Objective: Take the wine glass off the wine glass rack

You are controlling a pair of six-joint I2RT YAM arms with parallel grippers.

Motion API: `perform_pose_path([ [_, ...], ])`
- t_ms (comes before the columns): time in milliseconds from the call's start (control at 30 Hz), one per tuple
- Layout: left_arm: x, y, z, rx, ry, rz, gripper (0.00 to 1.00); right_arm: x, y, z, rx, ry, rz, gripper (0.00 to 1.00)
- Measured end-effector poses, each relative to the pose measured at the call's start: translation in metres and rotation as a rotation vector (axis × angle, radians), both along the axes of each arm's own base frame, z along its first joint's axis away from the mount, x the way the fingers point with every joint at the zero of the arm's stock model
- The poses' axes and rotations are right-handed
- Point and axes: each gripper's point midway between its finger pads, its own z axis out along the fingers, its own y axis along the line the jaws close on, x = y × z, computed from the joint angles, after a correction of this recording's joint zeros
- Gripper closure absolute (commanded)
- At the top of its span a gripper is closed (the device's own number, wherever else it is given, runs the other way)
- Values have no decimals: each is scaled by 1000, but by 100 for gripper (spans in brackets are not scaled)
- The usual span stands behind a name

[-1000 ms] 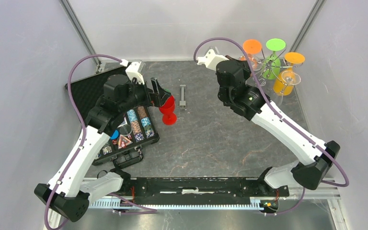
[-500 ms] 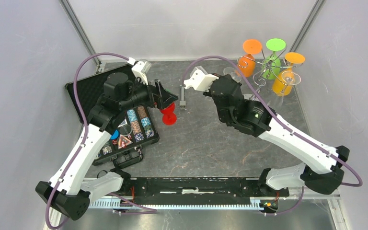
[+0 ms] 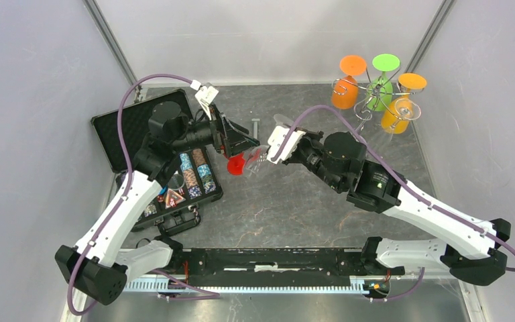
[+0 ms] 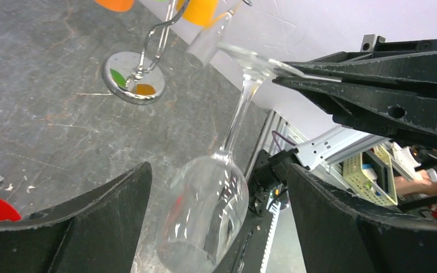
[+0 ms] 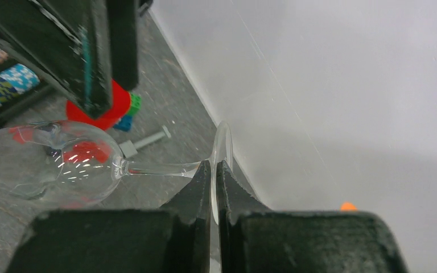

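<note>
A clear wine glass (image 4: 205,213) lies sideways in the air near the table's middle, away from the wine glass rack (image 3: 369,102) at the back right. My right gripper (image 5: 215,170) is shut on the edge of its round foot. In the top view that gripper (image 3: 280,129) sits just right of the glass (image 3: 260,158). My left gripper (image 4: 219,227) is open, with the bowl between its fingers and a gap on both sides. The rack's shiny round base (image 4: 132,84) shows in the left wrist view. Two orange glasses and a green glass (image 3: 380,90) hang on the rack.
A red glass (image 3: 237,163) stands on the table just under the left gripper. An open black case of poker chips (image 3: 174,181) lies at the left. A small grey tool (image 3: 255,134) lies behind the grippers. Grey walls close in the back and sides.
The right arm has swung left from the rack to the table's middle, carrying the clear glass. The left gripper has turned from the red glass toward it and now straddles the bowl.
</note>
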Motion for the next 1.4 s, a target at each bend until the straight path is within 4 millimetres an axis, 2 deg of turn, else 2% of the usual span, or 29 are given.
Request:
perform_pose_path([
  [233, -5, -12, 0, -39, 49, -91, 29, -13, 25, 4, 40, -7, 145, 100],
  [467, -23, -25, -4, -51, 91, -215, 47, -20, 38, -1, 52, -1, 221, 100],
  [667, -34, -31, -9, -47, 113, -283, 58, -23, 42, 5, 82, -11, 247, 100],
  [733, -35, -31, -9, -47, 117, -288, 68, -25, 45, 5, 90, -9, 260, 100],
  [800, -35, -31, -10, -46, 121, -289, 83, -27, 47, 5, 95, -6, 277, 100],
  [900, -36, -31, -11, -45, 125, -294, 95, -28, 50, 7, 107, -9, 291, 100],
  [1100, -40, -30, -10, -45, 120, -318, 98, -29, 51, 7, 114, -1, 301, 100],
  [1133, -41, -30, -10, -45, 117, -318, 98, -30, 51, 7, 118, 2, 302, 95],
  [1200, -40, -30, -9, -45, 111, -314, 98, -30, 52, 8, 129, 7, 301, 66],
  [1233, -40, -29, -9, -46, 108, -309, 98, -30, 52, 8, 139, 14, 297, 45],
  [1267, -38, -29, -8, -46, 104, -294, 98, -29, 52, 9, 150, 20, 293, 34],
  [1333, -33, -28, -6, -46, 94, -255, 98, -27, 54, 7, 176, 46, 276, 23],
  [1400, -25, -27, -6, -44, 88, -195, 98, -24, 52, 4, 201, 78, 238, 19],
])
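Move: The clear wine glass, lying almost on its side in the right hand, has its middle about 3 cm back and 4 cm right of the open left hand, some 2 cm lower. From the right hand, the glass's middle is about 7 cm back and 6 cm left, and the left gripper about 4 cm back and 10 cm left. The red glass stands about 8 cm ahead of the left hand, 5 cm left and 22 cm below; the grey tool lies some 12 cm beyond that glass and 6 cm to its right. The left fingers shut on the clear glass's stem just short of its foot, and only then do the right fingers, pinching the foot until then, spread and let go. To meet there, the right hand brings the glass about 5 cm left and some 3 cm back, turning counter-clockwise, while the left swings back and right towards the stem, turning clockwise nearly 20 degrees, then eases slightly forward. ##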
